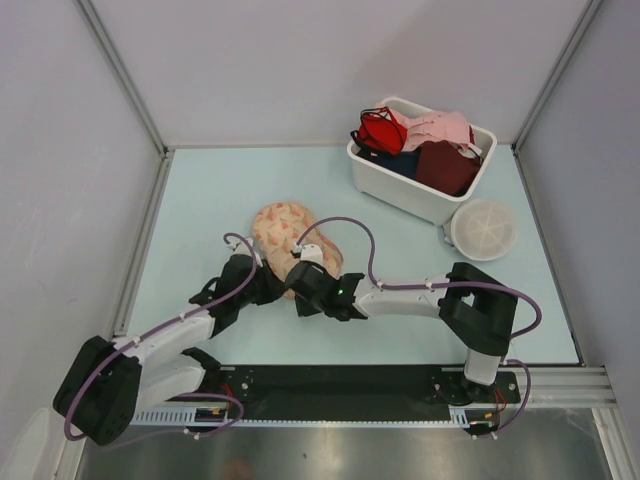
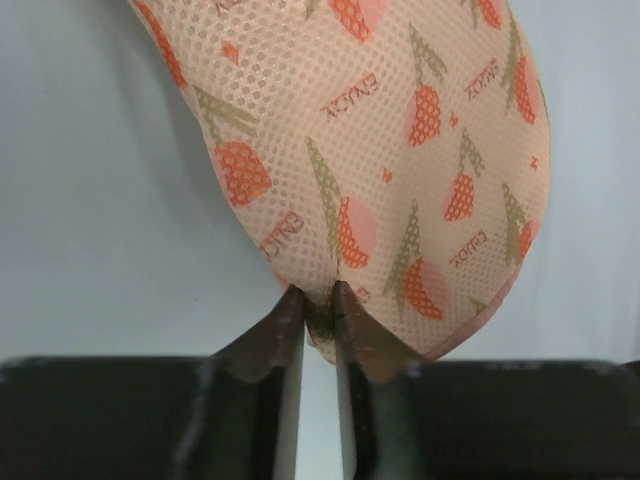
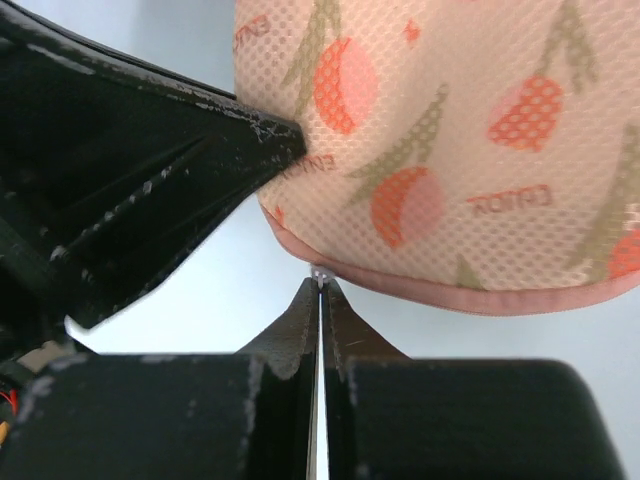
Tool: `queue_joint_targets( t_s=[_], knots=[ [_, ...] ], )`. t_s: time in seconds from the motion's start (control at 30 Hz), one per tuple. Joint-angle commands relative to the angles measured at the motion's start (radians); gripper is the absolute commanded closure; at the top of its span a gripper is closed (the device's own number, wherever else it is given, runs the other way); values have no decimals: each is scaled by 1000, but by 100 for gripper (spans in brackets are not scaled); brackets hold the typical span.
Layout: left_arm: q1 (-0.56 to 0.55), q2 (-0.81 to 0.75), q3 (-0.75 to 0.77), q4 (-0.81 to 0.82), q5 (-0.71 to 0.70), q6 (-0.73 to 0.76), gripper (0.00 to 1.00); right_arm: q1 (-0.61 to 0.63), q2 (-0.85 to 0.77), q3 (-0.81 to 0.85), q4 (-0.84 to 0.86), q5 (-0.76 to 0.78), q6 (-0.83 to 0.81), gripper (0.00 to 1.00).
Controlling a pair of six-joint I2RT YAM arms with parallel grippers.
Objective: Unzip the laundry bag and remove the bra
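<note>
The peach laundry bag [image 1: 283, 228] with an orange-red and green print lies on the table, just beyond both grippers. My left gripper [image 2: 318, 302] is shut on a small fold of the laundry bag's [image 2: 380, 150] mesh fabric at its near end. My right gripper [image 3: 320, 286] is shut on the small white zipper pull [image 3: 320, 272] at the pink-trimmed rim of the laundry bag [image 3: 450, 150]. From above, the left gripper [image 1: 268, 285] and the right gripper [image 1: 300, 274] meet side by side at the bag's near end. The left gripper's finger [image 3: 150, 170] fills the left of the right wrist view. The bra is in the white bin.
A white bin [image 1: 400, 188] at the back right holds a red bra [image 1: 381, 131], a pale pink garment [image 1: 440, 128] and dark garments. A round white mesh disc [image 1: 483, 229] lies beside the bin. Grey walls close in the light blue table [image 1: 210, 200].
</note>
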Motion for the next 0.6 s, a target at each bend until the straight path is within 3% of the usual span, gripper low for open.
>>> queue_joint_targets(
  t_s=[0.0,0.07,0.1,0.57],
  knots=[
    [-7,37,27,35,15,-4,87,10,6,43,35,5,-17,100],
    [-9,44,33,35,12,-3,99,8,7,43,32,9,-17,100],
    [-7,43,36,33,11,-1,100,9,9,43,32,9,-19,100],
    [-7,52,71,-16,-68,31,100,5,0,36,-29,66,-8,100]
  ],
)
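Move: The left hand's nearly shut fingertips already straddle a gathered fold of the laundry bag, right at the hand point. From there the zip pull is about 4 cm to the right and 1 cm back, and the bag's middle some 11 cm ahead and 3 cm to the right. From the right hand, which already holds the zip pull, the fold is about 4 cm to the left and 1 cm ahead. Left fingers shut on the bag's fold, dipping about 0.5 cm, while the right stays put, keeping the zip pull. ##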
